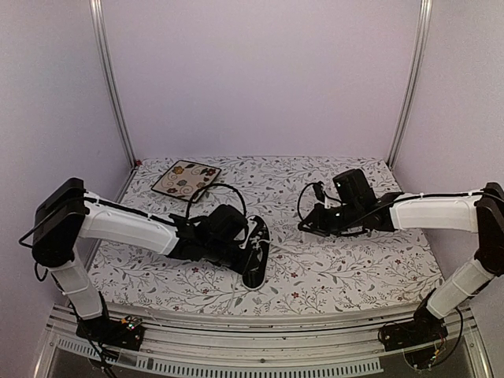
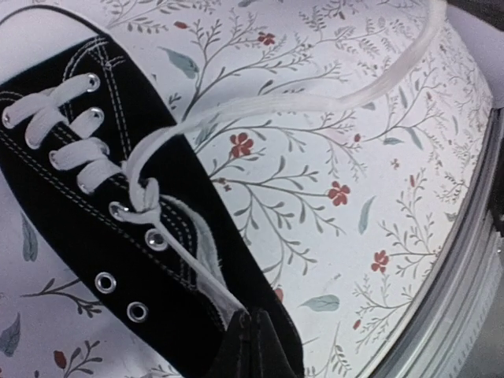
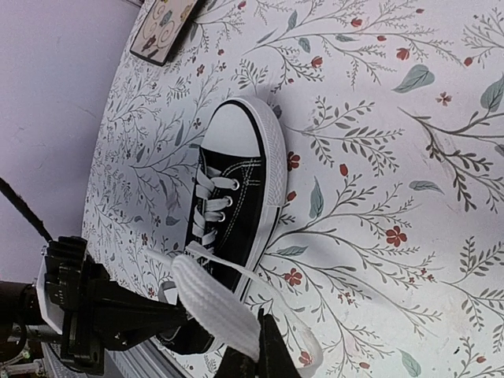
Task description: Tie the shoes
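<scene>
The black sneaker (image 1: pixel 258 250) with white laces and white toe cap lies mid-table; it also shows in the left wrist view (image 2: pixel 79 236) and the right wrist view (image 3: pixel 236 181). My left gripper (image 1: pixel 242 250) is over its heel end, its fingers (image 2: pixel 253 335) shut on a thin taut lace strand (image 2: pixel 197 268) that runs from the top eyelets. My right gripper (image 1: pixel 305 224) is to the right of the shoe, shut (image 3: pixel 256 356) on the other white lace (image 3: pixel 209 303). That lace stretches from the shoe to it above the cloth (image 2: pixel 315 102).
A square floral plate (image 1: pixel 186 179) lies at the back left, also in the right wrist view (image 3: pixel 161 27). A floral cloth (image 1: pixel 354 268) covers the table. The metal front rail (image 2: pixel 465 268) runs close to the shoe's heel side. Walls enclose the back and sides.
</scene>
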You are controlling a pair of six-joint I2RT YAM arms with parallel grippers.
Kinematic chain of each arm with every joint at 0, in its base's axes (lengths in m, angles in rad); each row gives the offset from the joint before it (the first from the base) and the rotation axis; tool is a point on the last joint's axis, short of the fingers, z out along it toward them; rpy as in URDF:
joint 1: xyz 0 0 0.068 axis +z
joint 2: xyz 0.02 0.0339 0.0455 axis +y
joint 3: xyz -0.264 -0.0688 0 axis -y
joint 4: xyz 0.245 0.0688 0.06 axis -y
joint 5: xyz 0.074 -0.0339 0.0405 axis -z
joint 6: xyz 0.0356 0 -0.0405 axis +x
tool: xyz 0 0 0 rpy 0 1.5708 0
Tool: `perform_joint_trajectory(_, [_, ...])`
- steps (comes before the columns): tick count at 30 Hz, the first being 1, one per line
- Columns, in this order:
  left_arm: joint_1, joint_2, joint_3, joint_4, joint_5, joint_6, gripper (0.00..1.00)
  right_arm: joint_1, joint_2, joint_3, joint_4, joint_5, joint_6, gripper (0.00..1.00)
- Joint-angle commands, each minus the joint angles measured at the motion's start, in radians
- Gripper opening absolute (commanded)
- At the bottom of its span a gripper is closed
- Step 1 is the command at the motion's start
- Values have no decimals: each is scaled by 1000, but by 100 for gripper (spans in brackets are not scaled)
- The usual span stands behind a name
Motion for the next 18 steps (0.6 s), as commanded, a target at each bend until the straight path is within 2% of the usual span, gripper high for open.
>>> perform_joint_trajectory(1, [-19,-69,-32,77,46,-76,0,-10,-69,-4,-54,18,-25,2])
perform_joint_trajectory(10, [9,-122,-52,143,-37,-99,0,-8,-63,43,-48,-11,-37,2])
perform_joint_trajectory(18, [67,-136,-90,207,-82,-102,0,-2,47,132,61,-115,-22,2])
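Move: My left fingers are pinching one lace end over the rear of the shoe. The half-made knot lies about 8 cm ahead and 2 cm to the right of them, some 2 cm lower; the toe cap is about 18 cm ahead and 2 cm right. From my right hand, which holds the other lace, the knot is about 13 cm to the left, level fore and aft and 8 cm below; the toe cap is 13 cm left and 10 cm farther out. Keeping both laces pinched, I raise my left hand about 5 cm off the rear of the shoe, then let it drift 2 to 3 cm forward as it climbs, its fingers tipping some 10 degrees up towards level and turning slightly counter-clockwise. My right hand lifts its own lace about 3 cm in two stages, easing a little left towards the shoe at the end. ##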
